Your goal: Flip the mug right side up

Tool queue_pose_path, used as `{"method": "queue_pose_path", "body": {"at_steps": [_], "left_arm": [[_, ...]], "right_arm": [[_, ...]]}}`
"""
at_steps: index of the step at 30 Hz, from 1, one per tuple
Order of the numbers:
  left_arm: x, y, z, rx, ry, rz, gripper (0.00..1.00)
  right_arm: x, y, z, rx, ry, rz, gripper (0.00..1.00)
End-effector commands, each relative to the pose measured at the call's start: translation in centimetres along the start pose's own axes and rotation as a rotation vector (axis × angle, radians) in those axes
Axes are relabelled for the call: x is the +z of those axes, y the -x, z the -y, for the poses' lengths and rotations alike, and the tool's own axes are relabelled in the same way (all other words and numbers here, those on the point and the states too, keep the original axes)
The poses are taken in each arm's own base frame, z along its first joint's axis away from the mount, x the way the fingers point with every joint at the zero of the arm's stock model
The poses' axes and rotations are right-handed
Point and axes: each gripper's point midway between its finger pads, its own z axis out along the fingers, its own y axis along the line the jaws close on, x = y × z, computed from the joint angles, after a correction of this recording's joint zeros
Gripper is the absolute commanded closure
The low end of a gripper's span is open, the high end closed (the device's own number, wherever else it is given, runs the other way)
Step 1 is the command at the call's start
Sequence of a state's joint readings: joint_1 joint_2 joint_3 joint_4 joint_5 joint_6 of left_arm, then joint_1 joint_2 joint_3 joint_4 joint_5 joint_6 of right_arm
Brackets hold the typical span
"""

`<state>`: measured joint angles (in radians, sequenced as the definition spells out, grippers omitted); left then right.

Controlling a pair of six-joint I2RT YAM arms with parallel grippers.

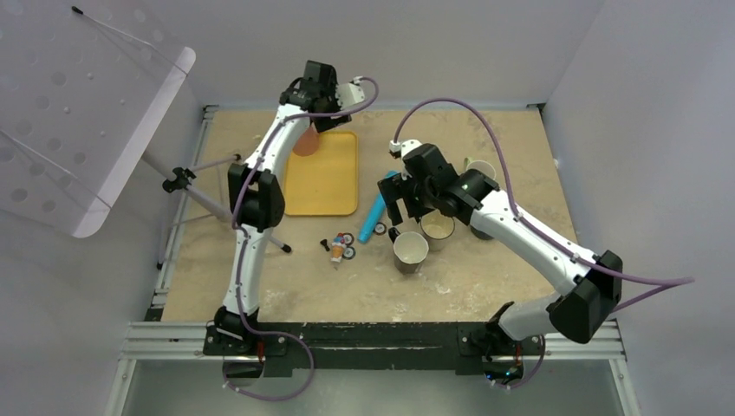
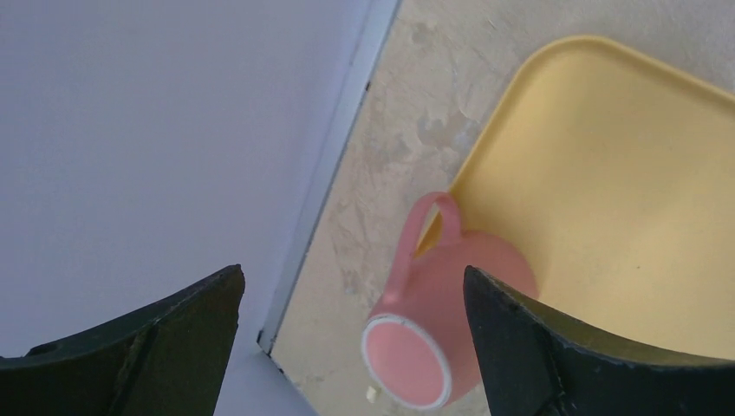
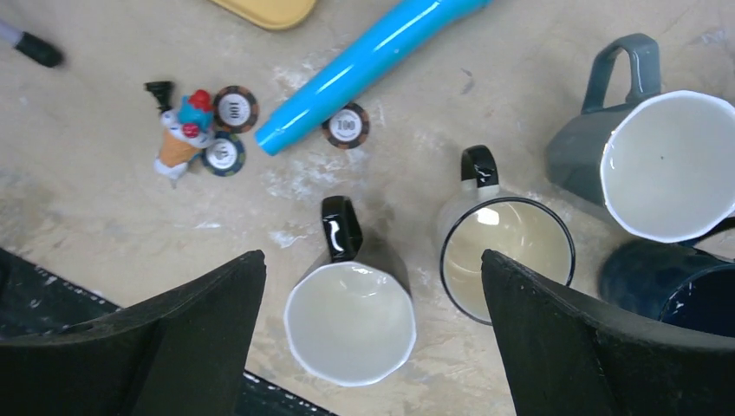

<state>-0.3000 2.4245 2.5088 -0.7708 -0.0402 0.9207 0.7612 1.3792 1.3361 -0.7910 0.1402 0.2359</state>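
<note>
A pink mug stands upside down, its white-ringed base facing up and its handle pointing toward the wall. It rests at the far left corner of the yellow tray, partly over the tray's rim. My left gripper hangs open above it, one finger on each side and not touching; from above, the arm partly covers the pink mug. My right gripper is open over an upright black mug with a white inside and holds nothing.
Beside the black mug stand a black-rimmed cream mug, a grey mug and a dark blue mug, all upright. A blue tube, poker chips and a small toy lie nearby. A tripod stands on the table's left part.
</note>
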Motion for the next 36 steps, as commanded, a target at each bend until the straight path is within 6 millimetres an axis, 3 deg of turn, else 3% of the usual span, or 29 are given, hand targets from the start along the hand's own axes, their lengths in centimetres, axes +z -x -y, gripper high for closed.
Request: {"method": "queue_pose_path", "body": {"at_steps": [1, 4, 6, 9, 13, 16, 25, 28, 33, 36], "left_arm": [[3.1, -1.0, -1.9, 0.011, 0.156, -0.031, 0.00], [5.5, -1.1, -3.9, 0.019, 0.273, -0.033, 0.00], [5.8, -0.8, -4.6, 0.045, 0.308, -0.018, 0.00], [6.2, -1.7, -2.2, 0.075, 0.198, -0.036, 0.03], [6.4, -5.0, 2.3, 0.085, 0.025, -0.150, 0.08], [5.2, -6.0, 4.6, 0.058, -0.080, -0.180, 0.13], [-0.9, -3.4, 8.2, -0.091, -0.308, -0.090, 0.28], [-2.3, -3.7, 9.4, -0.080, -0.359, -0.091, 0.33], [-1.8, -5.4, 9.1, 0.000, -0.336, -0.158, 0.35], [-0.7, -4.8, 8.1, 0.024, -0.292, -0.135, 0.31]], "right_arm": [[2.4, -0.7, 1.1, -0.035, -0.035, -0.025, 0.02], [3.5, -1.6, 1.2, -0.053, -0.043, -0.075, 0.02], [3.8, -2.1, 1.3, -0.056, -0.046, -0.094, 0.02], [3.7, -2.3, 1.3, -0.055, -0.040, -0.092, 0.03], [3.2, -2.1, 1.3, -0.046, -0.040, -0.075, 0.03], [2.9, -1.9, 1.4, -0.048, -0.040, -0.066, 0.03], [2.6, -2.0, 1.3, -0.047, -0.029, -0.061, 0.04], [2.5, -2.3, 1.3, -0.049, -0.029, -0.068, 0.04], [2.4, -2.2, 1.1, -0.046, -0.016, -0.061, 0.04], [2.6, -2.3, 1.0, -0.047, -0.009, -0.063, 0.04]]}}
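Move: The pink mug stands upside down at the far-left corner of the yellow tray, roughly level with the left hand fore and aft, about 2 cm to its left and 14 cm below. The tray's middle is some 12 cm back and 3 cm right of that hand, and the blue tube lies about 24 cm back and 18 cm right. From the right hand, the pink mug is about 32 cm ahead, 26 cm left and 16 cm below. The open left hand reaches some 5 cm forward while dropping, sinks on to about 13 cm below its start, then draws back about 12 cm from its farthest reach and rises 5 cm, tipping its fingers some 20 degrees farther down and closing them by about a third, so that they end around the line to the pink mug's base, any touch unclear. The right hand, fingers still wide open, sinks about 5 cm above the upright mugs in the first third and then nearly holds there, touching nothing. ##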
